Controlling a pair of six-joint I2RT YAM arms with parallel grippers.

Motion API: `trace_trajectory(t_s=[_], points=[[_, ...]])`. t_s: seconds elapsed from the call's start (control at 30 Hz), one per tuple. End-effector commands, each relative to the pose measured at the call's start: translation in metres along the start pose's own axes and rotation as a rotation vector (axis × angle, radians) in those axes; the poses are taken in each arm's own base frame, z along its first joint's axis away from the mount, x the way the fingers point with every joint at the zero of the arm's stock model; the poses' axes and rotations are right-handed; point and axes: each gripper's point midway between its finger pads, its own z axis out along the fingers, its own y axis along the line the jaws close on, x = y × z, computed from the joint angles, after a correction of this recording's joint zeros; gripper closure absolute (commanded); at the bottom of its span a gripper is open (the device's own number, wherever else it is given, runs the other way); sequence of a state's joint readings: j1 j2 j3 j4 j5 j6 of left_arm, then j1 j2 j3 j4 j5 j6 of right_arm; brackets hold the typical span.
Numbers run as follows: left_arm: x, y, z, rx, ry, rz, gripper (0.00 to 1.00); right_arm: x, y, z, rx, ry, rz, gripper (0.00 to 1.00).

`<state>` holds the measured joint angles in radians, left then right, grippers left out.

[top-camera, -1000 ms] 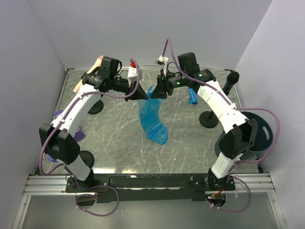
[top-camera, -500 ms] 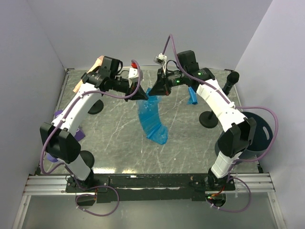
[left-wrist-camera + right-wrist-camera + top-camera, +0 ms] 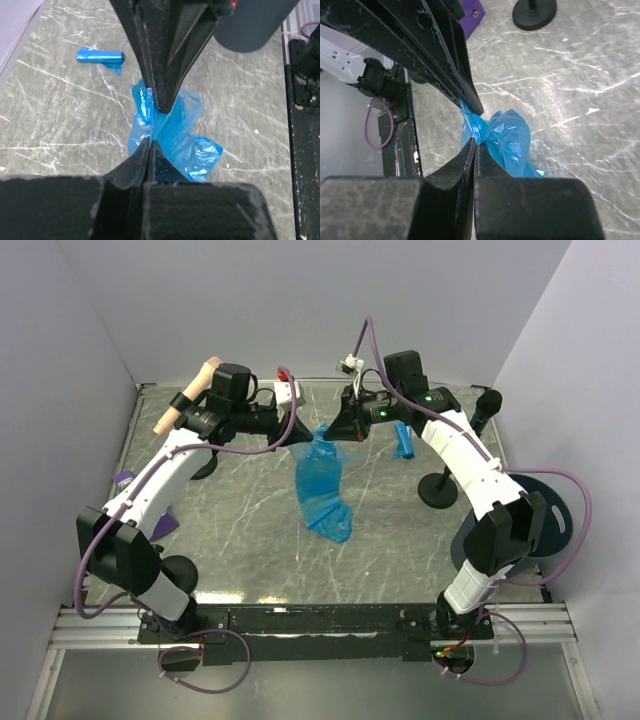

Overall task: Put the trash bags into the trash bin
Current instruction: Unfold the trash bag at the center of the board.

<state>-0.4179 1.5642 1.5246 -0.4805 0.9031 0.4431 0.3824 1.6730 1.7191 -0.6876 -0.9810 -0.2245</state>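
Observation:
A long bright-blue trash bag [image 3: 320, 485] hangs down to the table from a bunched top edge, pinched by both grippers that meet tip to tip above the table's far middle. My left gripper [image 3: 306, 438] [image 3: 151, 141] is shut on that film from the left. Opposite it, my right gripper [image 3: 336, 432] [image 3: 476, 142] is shut on the same bunch. A small blue roll, the second trash bag [image 3: 403, 440] [image 3: 100, 55], lies on the table behind the right arm. The dark trash bin [image 3: 548, 515] [image 3: 250, 25] stands at the right edge, partly hidden by the right arm.
Black round stand bases sit at the right [image 3: 438, 490], the left [image 3: 200, 468] and the near left [image 3: 178, 570]. A purple object [image 3: 125, 480] lies by the left wall. A white and red device [image 3: 288, 392] is on my left gripper. Walls close in three sides.
My right gripper has closed onto the bag's top beside the left gripper. Both grippers shifted slightly, and the bag's upper part is now gathered between them.

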Motion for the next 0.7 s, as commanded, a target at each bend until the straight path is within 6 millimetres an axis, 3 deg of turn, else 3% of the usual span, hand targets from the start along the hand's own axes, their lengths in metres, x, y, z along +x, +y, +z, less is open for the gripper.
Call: trace_trajectory(t_s=[0.0,0.3,0.43,0.57,0.67], points=[[-0.011,0.013,-0.018,-0.104,-0.009,-0.020,0.99,-0.009,-0.008,-0.033,0.134,-0.033,-0.020,1.00],[-0.021,-0.002,-0.018,-0.032,-0.060,0.011,0.99,-0.003,-0.003,-0.035,0.118,-0.037,0.015,1.00],[-0.023,-0.001,-0.019,-0.039,-0.070,0.041,1.00,-0.004,0.001,-0.037,0.111,-0.032,0.011,0.95],[-0.025,-0.009,-0.022,0.004,-0.075,0.049,0.99,0.000,0.009,-0.038,0.076,-0.027,0.012,0.73],[-0.028,-0.016,-0.024,0.037,-0.099,0.058,0.99,0.004,0.008,-0.035,0.067,-0.028,0.024,0.71]])
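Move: Both hands pinch the trash bag's mouth, about 5 cm apart. The hanging bag's middle is about 13 cm below each, 2 cm back, some 3 cm right of the left hand and 3 cm left of the right. From the right hand, the blue bag roll is about 18 cm ahead and 19 cm right, and the black stand's foot 6 cm ahead and 27 cm right, both roughly 26 cm lower. Right hand pulls about 2.5 cm rightward, opening partway to let go of the bag; left keeps its pinch. ##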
